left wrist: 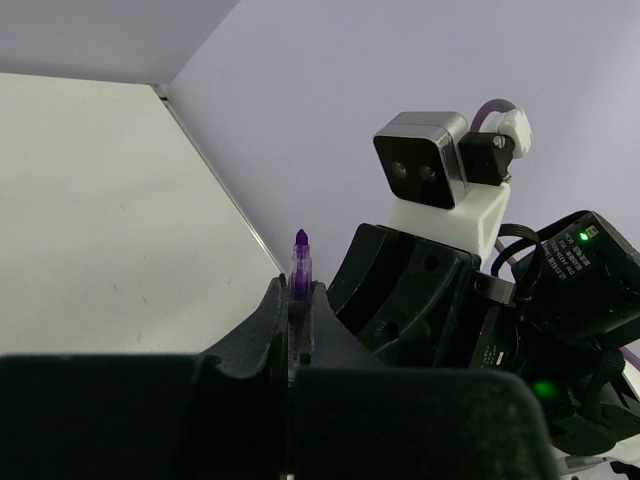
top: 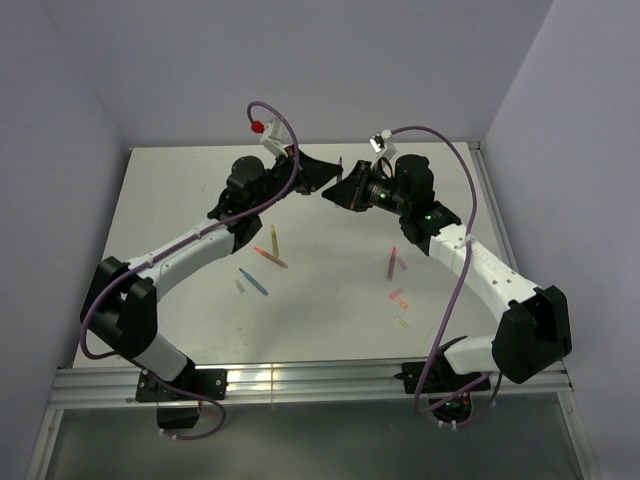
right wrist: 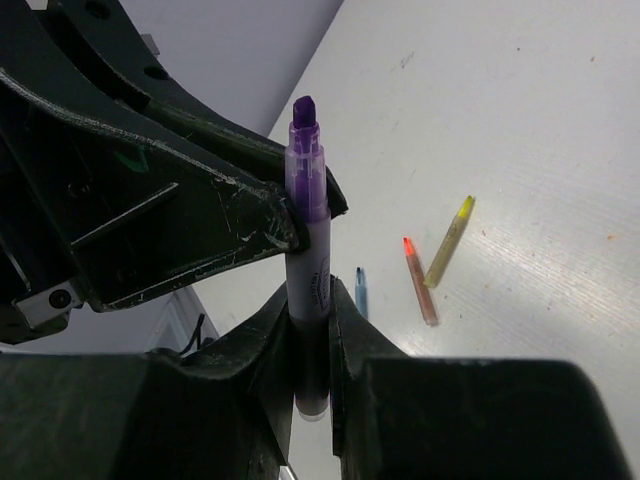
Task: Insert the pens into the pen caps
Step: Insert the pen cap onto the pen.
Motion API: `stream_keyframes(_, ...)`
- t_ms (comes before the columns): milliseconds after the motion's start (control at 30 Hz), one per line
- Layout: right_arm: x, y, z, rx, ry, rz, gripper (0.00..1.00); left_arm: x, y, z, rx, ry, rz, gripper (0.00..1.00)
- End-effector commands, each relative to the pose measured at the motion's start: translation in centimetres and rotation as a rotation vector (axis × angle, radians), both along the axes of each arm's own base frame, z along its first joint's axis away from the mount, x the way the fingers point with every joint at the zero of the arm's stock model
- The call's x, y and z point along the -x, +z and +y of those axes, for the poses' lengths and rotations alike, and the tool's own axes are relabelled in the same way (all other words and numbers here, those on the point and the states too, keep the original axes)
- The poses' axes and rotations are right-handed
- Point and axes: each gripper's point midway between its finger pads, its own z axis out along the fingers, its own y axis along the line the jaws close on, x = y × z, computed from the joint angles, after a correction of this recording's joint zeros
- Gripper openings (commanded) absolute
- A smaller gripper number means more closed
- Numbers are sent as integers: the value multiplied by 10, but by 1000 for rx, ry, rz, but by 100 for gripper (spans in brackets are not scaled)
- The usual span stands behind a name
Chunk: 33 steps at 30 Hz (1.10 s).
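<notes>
A grey-purple pen stands upright in the air over the back middle of the table, tip up. My left gripper is shut on its upper part, just below the purple tip. My right gripper is closed on the pale barrel lower down, with both fingers touching it. The two grippers meet nose to nose. On the table lie a yellow pen, an orange pen, a blue pen and a pink-red pen. Pen caps lie nearby: a pale blue, a pink and a yellow-green.
The white table is walled by pale panels at the back and sides. A metal rail runs along the near edge by the arm bases. The right wrist's camera block sits on top of the right gripper's body.
</notes>
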Motion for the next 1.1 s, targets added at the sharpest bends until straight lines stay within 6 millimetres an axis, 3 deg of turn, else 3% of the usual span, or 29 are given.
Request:
stream_keyframes(0, -2, 30, 2, -9, 0, -86, 0, 8, 12, -6, 13, -24, -54, 1)
stream_keyframes(33, -3, 31, 1, -6, -6, -89, 0, 7, 11, -6, 11, -20, -55, 2)
stream_keyframes(67, -2, 33, 0, -2, -10, -98, 0, 7, 11, -6, 9, -15, -55, 12)
stream_keyframes(133, -2, 33, -3, 7, -21, -97, 0, 6, 12, -3, -1, -3, -62, 21)
stream_keyframes(167, -2, 36, -5, 12, -28, -108, 0, 5, 12, -2, -6, 10, -64, 35)
stream_keyframes(233, -2, 37, -8, 27, -47, -113, 0, 4, 13, 2, -21, 33, -72, 50)
stream_keyframes(300, 0, 42, -13, 36, -66, -122, 0, 1, 20, 10, -30, 82, -88, 72)
stream_keyframes(333, -1, 43, -15, 44, -75, -128, 0, 0, 22, 13, -34, 100, -84, 99)
stream_keyframes(367, -3, 48, -19, 47, -101, -144, 0, -4, 18, 17, -55, 129, -63, 100)
stream_keyframes(533, -8, 45, -44, 125, -216, -124, 0, -12, 38, 56, -66, 335, -86, 100)
stream_keyframes(600, -11, 43, -60, 152, -278, -104, 0, -12, 45, 74, -78, 415, -94, 99)
stream_keyframes(700, -16, 39, -91, 156, -360, -73, 0, -10, 47, 84, -108, 448, -95, 99)
stream_keyframes(733, -17, 39, -101, 146, -386, -61, 0, -10, 45, 84, -115, 452, -88, 100)
stream_keyframes(767, -21, 44, -123, 138, -444, -68, 0, -10, 41, 84, -120, 450, -72, 99)
stream_keyframes(867, -22, 48, -158, 162, -559, -75, 0, -16, 15, 73, -191, 419, -22, 99)
stream_keyframes(933, -20, 53, -167, 178, -592, -90, 0, -15, -7, 63, -253, 413, 11, 99)
stream_keyframes(1067, -13, 58, -164, 171, -574, -104, 0, -10, -50, 29, -343, 367, 70, 100)
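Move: The purple pen stands nearly upright, tip up, in both grippers. Its middle is about 3 cm below the left hand and 1 cm back; from the right hand, about 3 cm above and 1 cm ahead. On the table, some 29 cm below the right hand, the yellow pen lies about 14 cm left and 4 cm farther out, the orange pen 16 cm left and level with it, the red pen 17 cm right and 3 cm back. Rightward, slowly and then fast, the right hand carries the still-pinched purple pen about 16 cm away from the left gripper, rising slightly and swinging clockwise some 30 degrees. First the left fingers open wide and let go of the pen's upper part; that hand backs off left and up, then sinks about 7 cm and drifts partly back right, turned counter-clockwise. ##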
